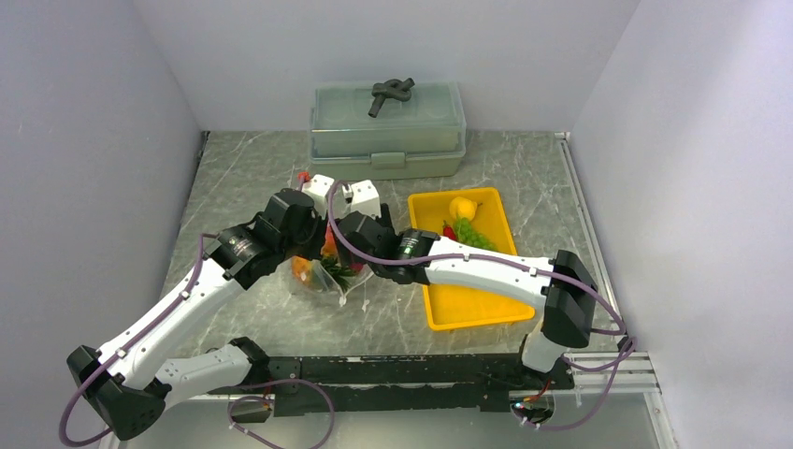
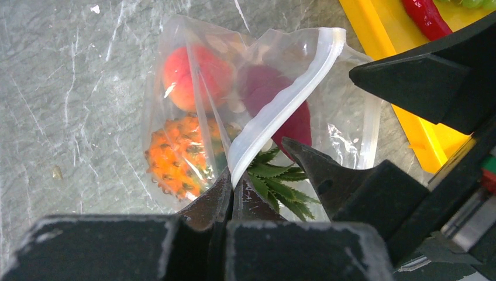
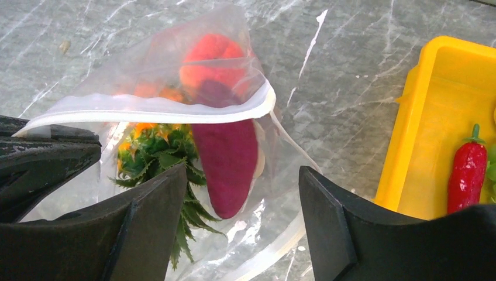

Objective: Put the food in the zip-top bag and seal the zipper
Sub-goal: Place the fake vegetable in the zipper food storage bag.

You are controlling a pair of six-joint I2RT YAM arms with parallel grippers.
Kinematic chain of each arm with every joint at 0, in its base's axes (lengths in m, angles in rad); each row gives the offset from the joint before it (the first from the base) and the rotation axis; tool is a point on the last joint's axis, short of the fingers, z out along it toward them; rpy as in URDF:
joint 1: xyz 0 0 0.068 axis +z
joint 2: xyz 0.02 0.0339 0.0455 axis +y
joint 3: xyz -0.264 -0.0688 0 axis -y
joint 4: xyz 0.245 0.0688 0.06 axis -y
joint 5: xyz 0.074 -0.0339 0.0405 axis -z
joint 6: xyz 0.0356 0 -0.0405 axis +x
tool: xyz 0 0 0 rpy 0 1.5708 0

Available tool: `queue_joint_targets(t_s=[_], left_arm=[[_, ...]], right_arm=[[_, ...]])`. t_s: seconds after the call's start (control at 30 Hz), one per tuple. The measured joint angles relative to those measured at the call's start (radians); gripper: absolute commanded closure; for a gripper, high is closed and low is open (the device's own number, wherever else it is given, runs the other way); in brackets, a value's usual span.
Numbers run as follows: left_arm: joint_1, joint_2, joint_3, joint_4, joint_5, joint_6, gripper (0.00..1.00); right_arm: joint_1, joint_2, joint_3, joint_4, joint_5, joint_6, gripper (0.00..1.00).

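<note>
The clear zip-top bag point(image 1: 316, 279) lies mid-table with its mouth held up. Inside it are a pink-orange peach point(image 2: 190, 70), an orange pineapple point(image 2: 172, 155) with a green crown point(image 3: 155, 155), and a purple eggplant point(image 3: 225, 158) whose end lies inside the open mouth. My left gripper point(image 2: 233, 181) is shut on the whitish zipper point(image 2: 292, 96) at the upper lip. My right gripper point(image 3: 243, 175) is open at the mouth, one finger on each side of the eggplant's end, touching nothing. A red chili point(image 3: 467, 172), green grapes point(image 1: 477, 238) and a yellow lemon point(image 1: 461, 208) lie in the tray.
The yellow tray point(image 1: 468, 304) sits just right of the bag, close to my right arm. A grey-green lidded box point(image 1: 388, 131) with a dark tool point(image 1: 391, 94) on its lid stands at the back. White walls close in the left, right and back.
</note>
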Motion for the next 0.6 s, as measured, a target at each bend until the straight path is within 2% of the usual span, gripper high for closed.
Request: queue_joint_targets(t_s=[0.33, 0.6], left_arm=[[0.000, 0.001, 0.000, 0.000, 0.000, 0.000, 1.00], [0.000, 0.006, 0.000, 0.000, 0.000, 0.000, 1.00]], right_arm=[[0.000, -0.019, -0.004, 0.004, 0.001, -0.002, 0.23], [0.000, -0.162, -0.056, 0.011, 0.005, 0.002, 0.23]])
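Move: The purple eggplant, already let go inside the bag, lies about 7 cm below the right hand, roughly 1 cm ahead and 2 cm left. From that hand the peach in the bag is some 6 cm ahead and 5 cm left, the pineapple about level and 12 cm left; the red chili in the tray is some 4 cm ahead and 23 cm right. From the left hand, pinching the zipper edge, the eggplant lies roughly 4 cm ahead, 7 cm right and 10 cm below. The left fingers keep their pinch on the bag's zipper edge, holding the mouth open. Already spread clear of the eggplant, the right fingers stay wide and, after a brief pause, come up out of the mouth with gathering speed: about 4.5 cm up, 2 cm to the right, slightly back, the hand rolling a little left side up. ##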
